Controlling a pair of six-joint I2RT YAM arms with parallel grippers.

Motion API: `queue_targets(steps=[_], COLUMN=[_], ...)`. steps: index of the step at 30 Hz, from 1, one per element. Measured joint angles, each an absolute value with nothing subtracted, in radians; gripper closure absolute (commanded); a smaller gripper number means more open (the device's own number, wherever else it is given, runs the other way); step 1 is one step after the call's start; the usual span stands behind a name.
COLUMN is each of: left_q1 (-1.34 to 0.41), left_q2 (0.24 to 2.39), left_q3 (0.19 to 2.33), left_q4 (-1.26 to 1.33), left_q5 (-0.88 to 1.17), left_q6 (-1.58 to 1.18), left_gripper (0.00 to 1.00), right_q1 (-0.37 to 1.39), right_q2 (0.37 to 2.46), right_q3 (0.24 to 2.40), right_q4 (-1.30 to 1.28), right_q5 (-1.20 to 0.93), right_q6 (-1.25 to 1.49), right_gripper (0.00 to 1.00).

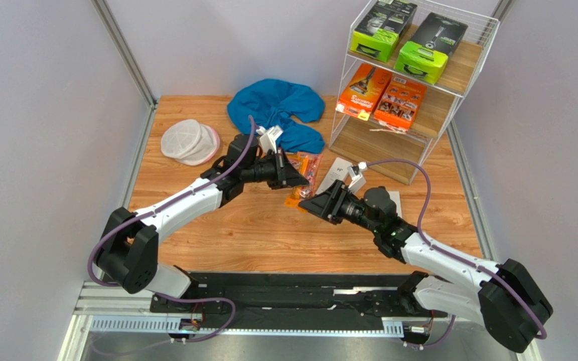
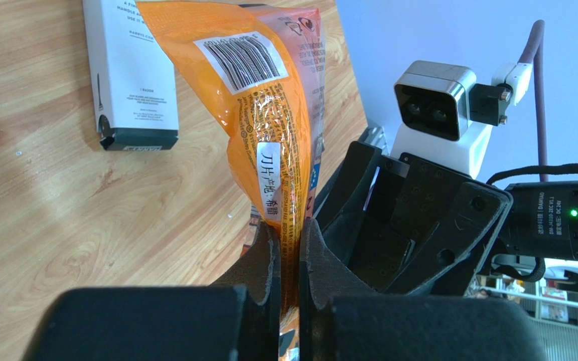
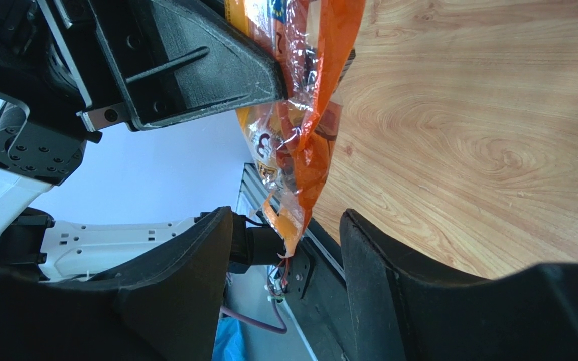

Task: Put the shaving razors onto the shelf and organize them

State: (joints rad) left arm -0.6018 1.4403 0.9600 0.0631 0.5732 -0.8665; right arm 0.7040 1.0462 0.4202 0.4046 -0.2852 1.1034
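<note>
My left gripper (image 1: 290,176) is shut on a clear orange-trimmed bag of razors (image 1: 306,177) and holds it off the table; in the left wrist view the bag (image 2: 269,113) is pinched between the pads (image 2: 290,233). My right gripper (image 1: 316,204) faces it, open. In the right wrist view the bag's lower corner (image 3: 299,218) hangs between the spread fingers (image 3: 284,226) without touching either. A slim white box (image 2: 130,75) lies on the table beyond the bag. The shelf (image 1: 461,90) holds two lime-green boxes (image 1: 381,28) on top and two orange cartons (image 1: 381,98) on the middle board.
A blue cloth (image 1: 277,109) lies at the back of the wooden table (image 1: 269,233), with a round white mesh pouch (image 1: 189,141) to its left. A white box (image 1: 337,171) lies in front of the shelf. The shelf's bottom board (image 1: 367,147) is bare.
</note>
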Motion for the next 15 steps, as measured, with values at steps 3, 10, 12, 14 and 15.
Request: queue_targets(steps=[3, 10, 12, 14, 15], left_q1=[-0.603, -0.617, -0.613, -0.610, -0.610], left_q2=[1.440, 1.440, 1.440, 1.440, 1.439], left_q3=[0.960, 0.922, 0.902, 0.887, 0.879], left_q4=[0.065, 0.101, 0.113, 0.124, 0.128], left_q5=[0.578, 0.582, 0.579, 0.576, 0.574], left_q6=[-0.870, -0.877, -0.879, -0.882, -0.881], left_gripper=[1.00, 1.00, 1.00, 0.96, 0.91], right_q1=[0.706, 0.708, 0.714, 0.717, 0.718], right_q2=[1.054, 1.150, 1.173, 1.187, 1.189], right_q3=[0.420, 0.420, 0.415, 0.406, 0.404], right_q4=[0.419, 0.495, 0.523, 0.543, 0.543], right_q5=[-0.278, -0.268, -0.268, -0.268, -0.270], right_q6=[1.103, 1.129, 1.144, 1.159, 1.164], right_gripper=[0.48, 0.89, 0.95, 0.99, 1.00])
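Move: The left hand already pinches the orange razor bag at about its middle, well above the table. From the right hand, that middle is about 6 cm ahead, 1 cm right and 2 cm up, while the bag's near end is only some 2 cm to its left, level with its open fingers. On the table, about 14 cm below the right hand, the nearer white box lies 16 cm ahead and 9 cm right, and the other orange bag 22 cm ahead and 4 cm left. The right hand eases down about 2 cm, and roughly 1 cm each forward and left, along with the bag's near end, shutting its half-open fingers from above and below until they pinch it, barely turning the wrist. The left hand keeps its pinch on the middle of the bag and sinks about 2 cm while drawing back 1 cm, so the bag is held out for the right fingers. ##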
